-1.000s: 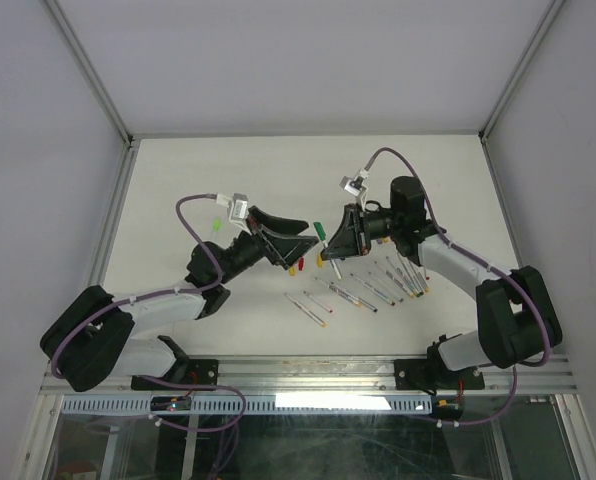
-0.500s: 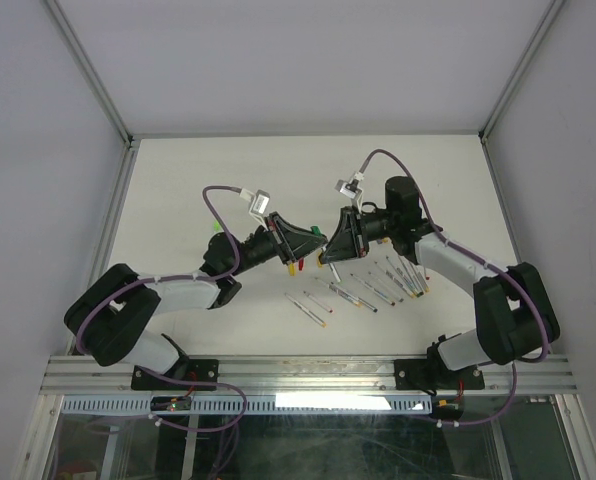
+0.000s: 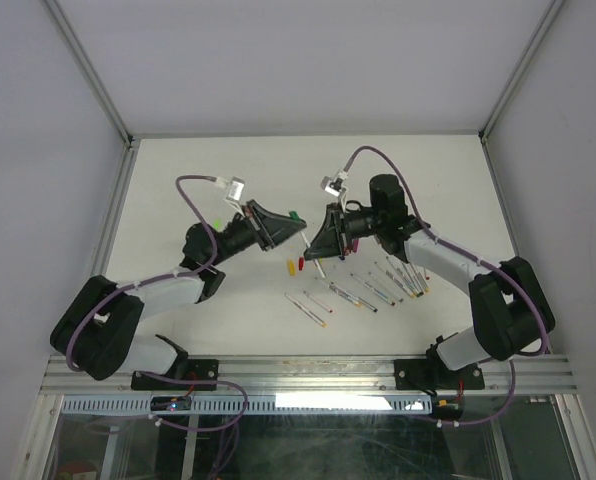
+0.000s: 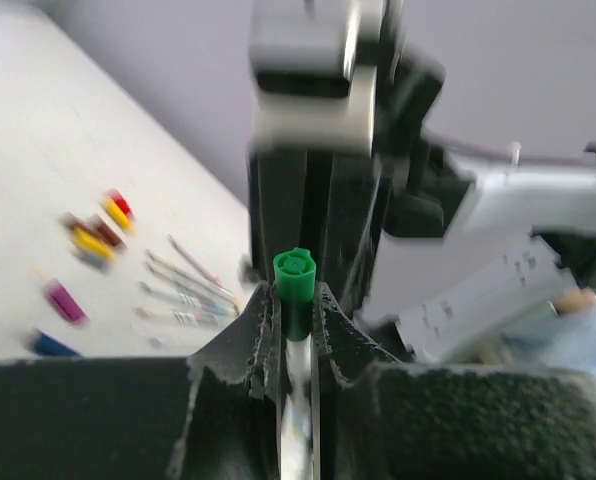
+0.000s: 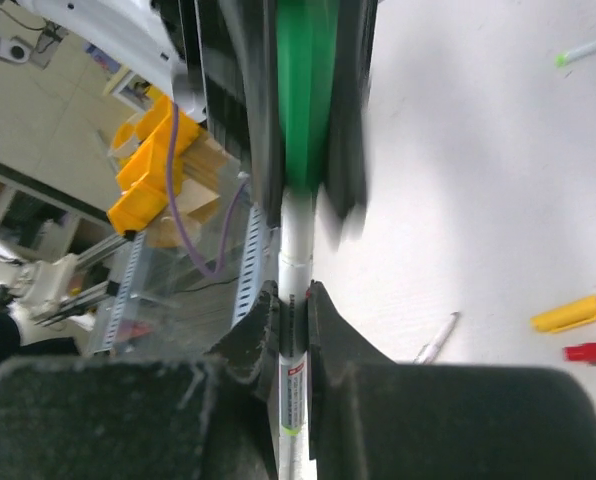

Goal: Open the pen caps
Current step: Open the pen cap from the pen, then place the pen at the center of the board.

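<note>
A pen hangs in the air between my two grippers. Its green pen cap (image 3: pixel 294 214) is pinched in my left gripper (image 3: pixel 290 222), which is shut on it; the cap's end (image 4: pixel 296 285) pokes out past the fingertips. From the green cap (image 5: pixel 306 100) the white-grey barrel (image 5: pixel 296 235) runs straight into my right gripper (image 5: pixel 294 295), which is shut on it. In the top view my right gripper (image 3: pixel 318 245) faces the left one closely. The cap still meets the barrel.
On the table under the grippers lie loose yellow (image 3: pixel 291 267) and red (image 3: pixel 301 264) caps. Several pens (image 3: pixel 378 285) lie in a row to the right, and more pens (image 3: pixel 308 308) nearer the front. Purple (image 4: pixel 63 300) and blue (image 4: pixel 50 345) caps lie apart.
My left gripper, open a second ago, has come to the pen's end and shut on the green cap. Both grippers and the pen have shifted a little left and back.
</note>
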Controlling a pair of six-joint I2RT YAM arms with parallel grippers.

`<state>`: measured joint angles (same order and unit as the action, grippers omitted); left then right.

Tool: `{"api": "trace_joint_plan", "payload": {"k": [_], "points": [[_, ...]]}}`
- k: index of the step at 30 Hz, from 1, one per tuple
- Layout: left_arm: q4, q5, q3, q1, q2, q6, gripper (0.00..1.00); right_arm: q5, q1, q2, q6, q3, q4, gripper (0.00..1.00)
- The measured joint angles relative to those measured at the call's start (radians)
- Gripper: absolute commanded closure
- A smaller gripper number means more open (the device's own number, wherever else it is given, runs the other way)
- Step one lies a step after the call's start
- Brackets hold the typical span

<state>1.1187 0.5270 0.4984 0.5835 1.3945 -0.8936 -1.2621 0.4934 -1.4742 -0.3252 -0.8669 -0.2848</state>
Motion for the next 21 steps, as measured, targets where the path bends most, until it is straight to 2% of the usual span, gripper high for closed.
{"api": "trace_joint_plan", "payload": {"k": [2, 5, 10, 12, 16, 21], "points": [[0.003, -0.031, -0.001, -0.058, -0.042, -0.010, 1.00, 0.006, 0.026, -0.005, 0.004, -0.003, 0.022, 1.00], [0.003, -0.140, 0.008, -0.203, -0.134, -0.018, 1.00, -0.013, 0.084, -0.027, 0.009, 0.008, 0.082, 1.00], [-0.066, -0.227, -0.003, -0.325, -0.263, -0.036, 1.00, 0.124, 0.181, -0.044, 0.028, 0.014, 0.168, 1.00], [-0.150, -0.256, -0.021, -0.351, -0.311, -0.029, 1.00, 0.212, 0.214, -0.044, 0.034, 0.014, 0.204, 1.00], [-0.418, -0.324, -0.031, -0.363, -0.371, 0.016, 1.00, 0.476, 0.325, -0.055, 0.033, 0.004, 0.301, 1.00], [-0.772, -0.397, -0.039, -0.363, -0.358, 0.026, 1.00, 0.781, 0.505, -0.159, 0.006, -0.087, 0.422, 1.00]]}}
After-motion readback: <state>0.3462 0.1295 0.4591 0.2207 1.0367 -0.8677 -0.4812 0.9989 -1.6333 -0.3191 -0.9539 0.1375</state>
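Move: The left fingers already grip the green cap, part-way off the pen that the right fingers hold; that pen lies about 5 cm back, 3 right and 3 below the left hand, while the lime-capped pen waits some 9 cm ahead and 25 left, 21 below. From the right hand, the green cap is 5 cm ahead, 3 left, 3 up; on the table, about 19 below, the nearest bare pen lies 6 back, 3 left, the yellow cap 6 ahead, 7 left. Still pinching the green cap, the left hand pulls it quickly off the pen, forward, left and up by about 8 cm, then carries it on leftward towards the lime-capped pen and drops well below its starting height, swinging some 40 degrees counter-clockwise with the fingertips dipping. The right hand keeps its grip on the pen and draws it back and down, then sinks further leftward, about 13 cm down in all, tipping its fingers towards the table as it brings the pen over beside the nearest bare pen. ##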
